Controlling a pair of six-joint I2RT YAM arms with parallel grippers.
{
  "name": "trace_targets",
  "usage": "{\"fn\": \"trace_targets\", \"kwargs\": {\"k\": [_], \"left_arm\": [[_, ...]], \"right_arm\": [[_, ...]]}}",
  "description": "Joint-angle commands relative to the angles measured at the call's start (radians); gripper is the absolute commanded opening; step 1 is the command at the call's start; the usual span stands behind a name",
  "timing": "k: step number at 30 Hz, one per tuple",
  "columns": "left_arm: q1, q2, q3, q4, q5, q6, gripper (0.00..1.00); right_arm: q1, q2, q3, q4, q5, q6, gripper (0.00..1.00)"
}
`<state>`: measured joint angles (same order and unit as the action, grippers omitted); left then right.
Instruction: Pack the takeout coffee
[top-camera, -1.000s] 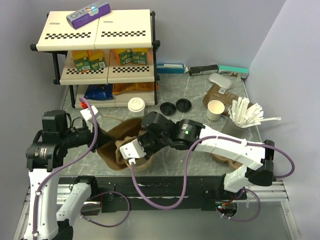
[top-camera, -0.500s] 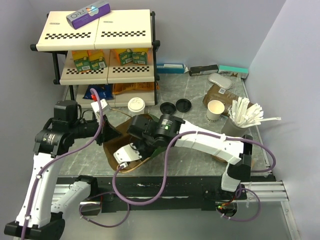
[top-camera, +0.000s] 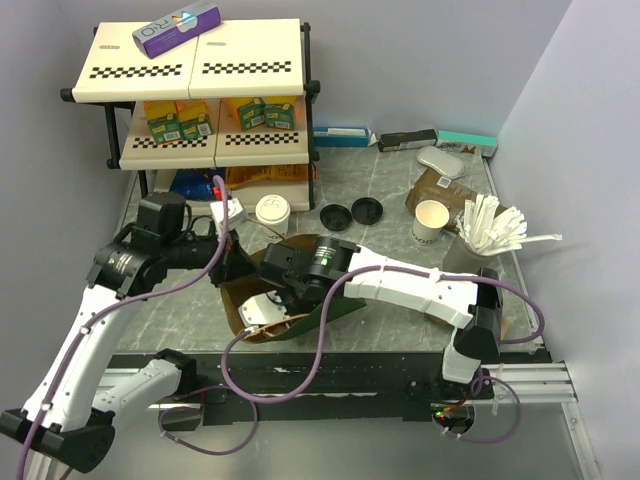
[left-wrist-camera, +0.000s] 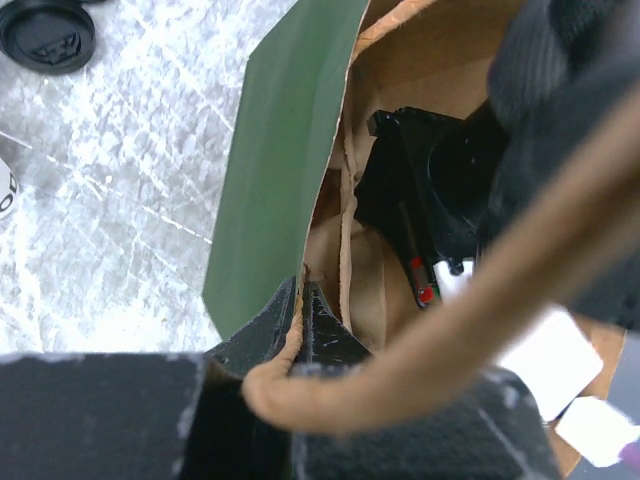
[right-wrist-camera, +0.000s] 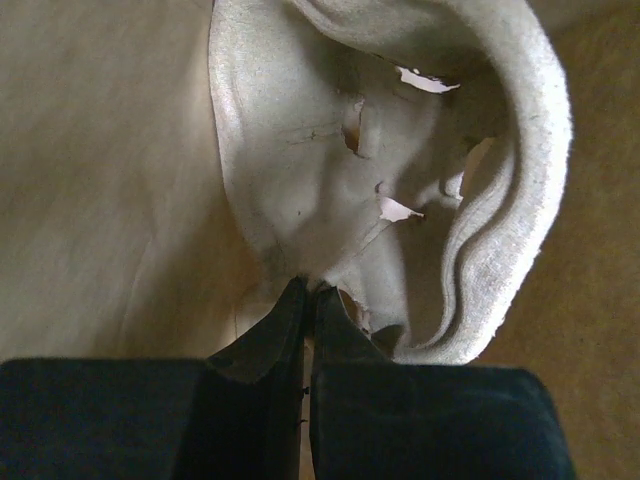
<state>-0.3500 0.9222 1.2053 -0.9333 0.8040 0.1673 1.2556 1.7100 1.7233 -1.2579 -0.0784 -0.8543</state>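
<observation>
Two white paper cups stand on the table: one with a white lid (top-camera: 272, 212) in front of the shelf, and an open one (top-camera: 431, 221) at the right. A brown paper bag with a green side (top-camera: 305, 318) sits between the arms. My left gripper (left-wrist-camera: 305, 292) is shut on the bag's rim (left-wrist-camera: 345, 215), and its tan handle (left-wrist-camera: 470, 320) loops across the left wrist view. My right arm (top-camera: 400, 285) reaches into the bag's mouth. Inside, my right gripper (right-wrist-camera: 312, 292) is shut on the edge of a pale moulded-pulp tray (right-wrist-camera: 300, 150).
Two black lids (top-camera: 350, 212) lie behind the bag. A grey tumbler of white sticks (top-camera: 480, 240) and a brown packet (top-camera: 440, 185) are at the right. A three-tier shelf (top-camera: 190, 110) fills the back left. Flat boxes (top-camera: 405, 140) line the back wall.
My left arm has swung right and toward the shelf, drawing the bag's rim with it. My right arm has pushed deeper into the bag, which now stands more closed around it.
</observation>
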Motion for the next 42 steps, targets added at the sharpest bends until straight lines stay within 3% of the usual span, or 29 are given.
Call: {"fn": "trace_targets", "kwargs": {"k": [1, 10, 15, 19, 24, 26, 27, 29, 30, 33, 38, 42], "left_arm": [[-0.014, 0.01, 0.03, 0.01, -0.057, -0.009, 0.01], [-0.044, 0.01, 0.011, -0.024, 0.012, -0.028, 0.01], [-0.083, 0.013, 0.017, -0.024, -0.061, -0.023, 0.01], [-0.133, 0.03, 0.069, -0.071, -0.149, 0.003, 0.01], [-0.153, 0.033, 0.08, -0.096, -0.147, -0.005, 0.02], [-0.153, 0.024, 0.077, -0.087, -0.132, -0.011, 0.11], [-0.153, 0.024, 0.076, -0.085, -0.131, -0.018, 0.27], [-0.153, 0.023, 0.068, -0.087, -0.132, -0.025, 0.43], [-0.153, 0.018, 0.066, -0.087, -0.135, -0.029, 0.6], [-0.153, 0.003, 0.053, -0.09, -0.164, -0.044, 0.75], [-0.152, -0.034, 0.019, -0.084, -0.239, -0.097, 0.84], [-0.142, -0.01, 0.013, -0.069, -0.243, -0.121, 0.81]], "right_arm": [[0.001, -0.049, -0.065, 0.015, 0.1, 0.073, 0.0], [-0.022, -0.067, -0.142, 0.005, 0.152, 0.112, 0.0], [-0.045, -0.104, -0.09, 0.053, 0.121, 0.129, 0.0], [-0.05, -0.09, -0.071, 0.057, 0.201, 0.153, 0.0], [-0.05, -0.073, -0.137, 0.078, 0.245, 0.173, 0.0], [-0.05, -0.066, -0.16, 0.078, 0.276, 0.166, 0.0], [-0.05, -0.062, -0.166, 0.086, 0.282, 0.163, 0.0], [-0.05, -0.069, -0.175, 0.091, 0.29, 0.161, 0.0], [-0.05, -0.07, -0.177, 0.094, 0.29, 0.162, 0.0], [-0.048, -0.078, -0.189, 0.1, 0.29, 0.172, 0.0], [-0.05, -0.093, -0.234, 0.095, 0.29, 0.184, 0.0], [-0.051, -0.118, -0.257, 0.081, 0.273, 0.208, 0.0]]}}
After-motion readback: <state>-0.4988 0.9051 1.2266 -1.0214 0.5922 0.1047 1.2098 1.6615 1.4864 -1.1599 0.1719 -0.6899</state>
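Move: My left fingers are pinching the paper bag's rim at its left side; the bag's middle lies some 13 cm to the right of that hand, nearly level fore-and-aft, about 15 cm lower. My right hand is inside with the pulp cup carrier in its fingers, the bag floor about 13 cm below, 3 cm right and 2 cm ahead. The lidded white cup stands 18 cm ahead of my left hand, 3 cm right and 22 cm below. I keep my pinch on the carrier and work it down into the bag with my right hand in steps: down and to the right, forward with a slight lift, then down and right again, some 7 cm overall, turning about 15 degrees clockwise. My left hand hardly shifts, holding the rim at first, then opens wide and lets go. ##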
